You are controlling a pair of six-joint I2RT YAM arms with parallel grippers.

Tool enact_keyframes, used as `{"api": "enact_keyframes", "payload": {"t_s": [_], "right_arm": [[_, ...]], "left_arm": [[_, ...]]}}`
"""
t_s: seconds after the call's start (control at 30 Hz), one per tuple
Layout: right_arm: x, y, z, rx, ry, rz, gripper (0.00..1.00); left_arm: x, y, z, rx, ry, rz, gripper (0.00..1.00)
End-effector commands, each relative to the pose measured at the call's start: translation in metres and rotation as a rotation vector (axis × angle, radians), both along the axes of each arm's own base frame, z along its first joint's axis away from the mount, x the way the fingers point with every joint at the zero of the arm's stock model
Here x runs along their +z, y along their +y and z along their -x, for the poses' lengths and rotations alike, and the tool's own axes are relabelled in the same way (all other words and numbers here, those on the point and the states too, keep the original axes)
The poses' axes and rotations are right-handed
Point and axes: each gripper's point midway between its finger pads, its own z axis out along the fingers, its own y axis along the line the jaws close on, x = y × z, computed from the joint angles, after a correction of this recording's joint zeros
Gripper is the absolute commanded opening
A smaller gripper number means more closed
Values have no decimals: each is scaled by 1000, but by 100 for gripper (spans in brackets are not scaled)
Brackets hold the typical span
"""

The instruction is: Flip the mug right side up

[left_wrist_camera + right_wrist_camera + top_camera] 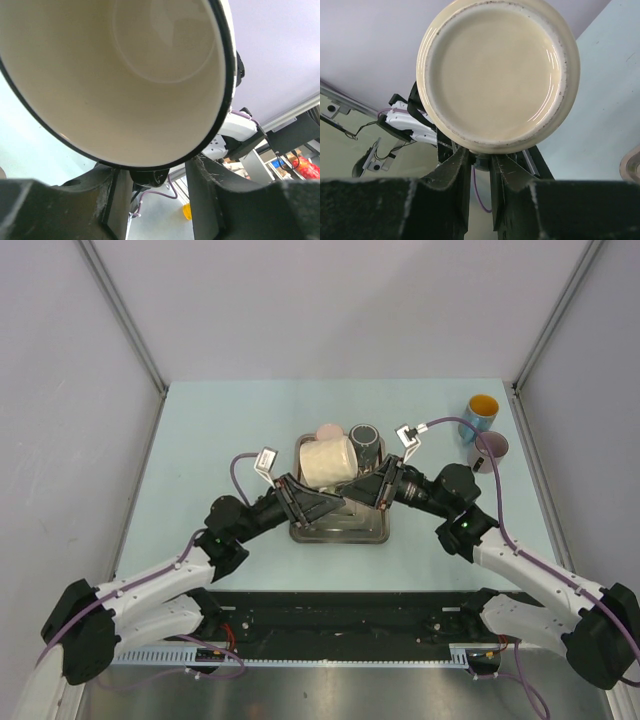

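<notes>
A cream mug (328, 462) with a black rim lies on its side in the air above the metal tray (372, 533). The left wrist view looks into its open mouth (125, 75). The right wrist view faces its base (497, 75). My right gripper (362, 488) comes in from the right, its fingers nearly together under the base (481, 160) on a dark part that looks like the mug's handle. My left gripper (312, 502) is under the mouth end, its jaws partly open (157, 175) with the rim just above them.
A pink mug (327, 430) and a dark mug (364, 440) stand at the tray's far end. A blue mug with a yellow inside (482, 412) and a purple mug (491, 450) stand at the table's right edge. Frame posts rise at both sides.
</notes>
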Motion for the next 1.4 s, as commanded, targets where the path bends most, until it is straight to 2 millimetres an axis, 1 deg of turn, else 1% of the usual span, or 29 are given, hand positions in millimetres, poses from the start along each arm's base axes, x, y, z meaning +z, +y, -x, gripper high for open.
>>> {"api": "enact_keyframes", "payload": {"t_s": [0.0, 0.17, 0.3, 0.47, 0.63, 0.77, 0.93, 1.03, 1.07, 1.23, 1.37], "right_arm": [[20, 1, 40, 152, -73, -18, 0], [19, 1, 42, 156, -71, -14, 0], [20, 0, 44, 158, -77, -12, 0], [18, 2, 44, 162, -78, -7, 0], [15, 4, 45, 166, -74, -1, 0], [13, 5, 45, 171, -67, 2, 0], [12, 7, 47, 177, -66, 4, 0], [11, 8, 48, 179, -66, 10, 0], [9, 8, 47, 179, -62, 14, 0], [6, 9, 47, 173, -64, 25, 0], [7, 8, 47, 164, -75, 36, 0]], "left_arm": [[36, 23, -23, 156, -56, 121, 47], [33, 29, -30, 185, -39, 119, 47], [34, 33, -32, 195, -37, 119, 52], [37, 31, -32, 186, -39, 123, 53], [39, 28, -29, 157, -51, 133, 44], [41, 27, -27, 143, -61, 139, 33], [45, 27, -24, 134, -78, 144, 23], [46, 26, -23, 124, -85, 148, 10], [46, 26, -23, 123, -86, 149, 0], [50, 22, -17, 84, -120, 149, 0], [43, 20, -21, 103, -115, 105, 0]]}}
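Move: The cream mug lies on its side in the air, mouth towards the left hand, its handle still pinched by the right hand. Its body is some 6 cm ahead of the left hand, 2 cm left and 3 cm higher; from the right hand, about 5 cm ahead, 3 cm left and 2 cm higher. In the tray, some 26 cm below the left hand, the orange mug stands about 22 cm ahead and 2 cm left, the black mug 22 cm ahead and 8 cm right. Forward and to its left by roughly 1.5 cm each, with a slight early dip then a rise, the left hand shifts at the cream mug's handle, easing back a little from the mug's mouth. Its half-open fingers then close over the second half of the move and pinch the handle, while the right hand holds still and keeps its grip. ##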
